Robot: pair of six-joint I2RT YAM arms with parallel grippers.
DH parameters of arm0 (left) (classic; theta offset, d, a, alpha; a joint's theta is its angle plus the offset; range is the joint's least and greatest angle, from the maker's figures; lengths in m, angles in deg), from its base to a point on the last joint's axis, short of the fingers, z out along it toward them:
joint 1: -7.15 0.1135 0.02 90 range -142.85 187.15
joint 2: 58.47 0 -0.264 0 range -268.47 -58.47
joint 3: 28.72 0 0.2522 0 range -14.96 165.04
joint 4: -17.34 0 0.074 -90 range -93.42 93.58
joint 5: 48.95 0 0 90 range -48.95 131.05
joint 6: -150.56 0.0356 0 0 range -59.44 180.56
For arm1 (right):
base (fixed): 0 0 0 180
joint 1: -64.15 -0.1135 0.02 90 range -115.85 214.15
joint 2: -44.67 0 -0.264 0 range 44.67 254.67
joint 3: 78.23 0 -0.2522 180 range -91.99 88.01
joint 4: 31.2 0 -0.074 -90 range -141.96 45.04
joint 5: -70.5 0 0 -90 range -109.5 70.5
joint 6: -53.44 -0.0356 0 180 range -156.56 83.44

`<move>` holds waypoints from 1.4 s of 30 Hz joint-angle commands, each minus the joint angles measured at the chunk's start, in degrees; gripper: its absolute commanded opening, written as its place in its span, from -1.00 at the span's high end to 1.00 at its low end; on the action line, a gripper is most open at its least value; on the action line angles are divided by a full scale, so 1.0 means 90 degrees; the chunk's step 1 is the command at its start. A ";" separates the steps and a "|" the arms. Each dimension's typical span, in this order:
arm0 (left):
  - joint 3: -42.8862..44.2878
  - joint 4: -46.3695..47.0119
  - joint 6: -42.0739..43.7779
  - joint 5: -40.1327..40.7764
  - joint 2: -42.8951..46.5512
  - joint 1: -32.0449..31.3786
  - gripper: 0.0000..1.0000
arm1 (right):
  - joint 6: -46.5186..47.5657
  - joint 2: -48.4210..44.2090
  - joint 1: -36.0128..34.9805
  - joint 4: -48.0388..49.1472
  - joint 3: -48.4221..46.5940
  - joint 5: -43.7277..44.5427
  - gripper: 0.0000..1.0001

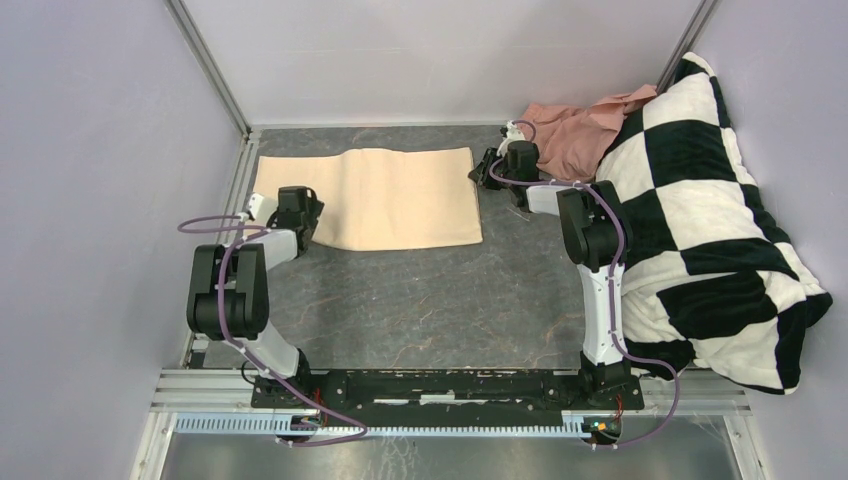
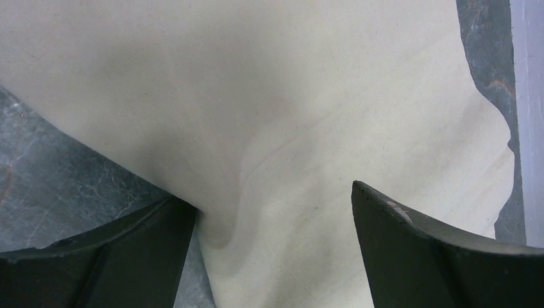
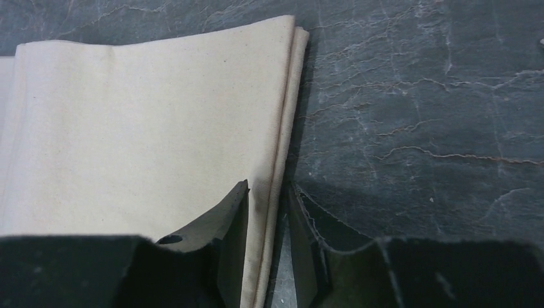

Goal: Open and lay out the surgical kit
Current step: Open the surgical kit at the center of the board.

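The surgical kit shows only as a beige cloth wrap [image 1: 390, 195], folded into a flat rectangle on the dark table. My left gripper [image 1: 312, 212] hangs over its near left corner. In the left wrist view the left gripper [image 2: 272, 199] is wide open, with a soft ridge of the cloth [image 2: 289, 96] between its fingers and nothing pinched. My right gripper [image 1: 479, 170] is at the wrap's right edge. In the right wrist view the right gripper [image 3: 269, 187] stands narrowly open astride the layered hem of the cloth [image 3: 141, 128], with a sliver of table showing beside the hem.
A crumpled pink cloth [image 1: 570, 125] lies at the back right, right behind the right arm. A large black-and-white checkered cushion [image 1: 700, 220] fills the right side. Grey walls and metal frame posts [image 1: 210, 65] close in the marbled table [image 1: 430, 290].
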 commanded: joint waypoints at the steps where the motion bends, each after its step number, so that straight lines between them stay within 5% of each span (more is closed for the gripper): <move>1: 0.0439 -0.0325 0.0731 -0.0105 -0.0395 0.0177 -0.90 | 0.0151 -0.0229 0.0040 -0.0153 -0.0011 -0.0142 0.28; 10: 0.0406 -0.1027 0.1021 0.0298 0.0177 0.0112 -0.92 | 0.0082 -0.0349 0.0129 0.0037 0.0127 -0.0310 0.23; 14: 0.0076 -0.1477 0.0936 0.0184 0.0767 0.0095 -0.95 | 0.0084 -0.0264 0.0135 0.0141 0.0008 -0.0565 0.04; 21: 0.0307 -0.1683 0.1194 -0.1459 0.1788 -0.0174 -0.99 | -0.0796 0.0205 0.0162 0.0863 -0.0552 -0.1214 -0.01; 27: 0.1838 -0.2291 0.2376 -0.3609 0.1808 -0.0228 -0.99 | -0.0839 0.0779 0.0263 0.0393 -0.1815 -0.1041 -0.04; 42: 0.1807 -0.1425 0.3856 -0.3657 0.2419 -0.0424 -0.93 | -0.1129 0.1487 0.0272 0.0565 -0.2568 -0.1100 -0.10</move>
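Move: The kit's far right corner lies about 7 cm ahead of the right hand, 1 cm left and 2 cm lower; the pink cloth is roughly 22 cm right and 8 cm ahead. From the left hand, the kit's middle is some 12 cm right, 3 cm ahead and 3 cm lower, with the far right corner about 34 cm right and 15 cm ahead. Left hand backs about 4 cm, then lifts off rightward some 20 cm; right hand, opening, arcs forward to the corner. ##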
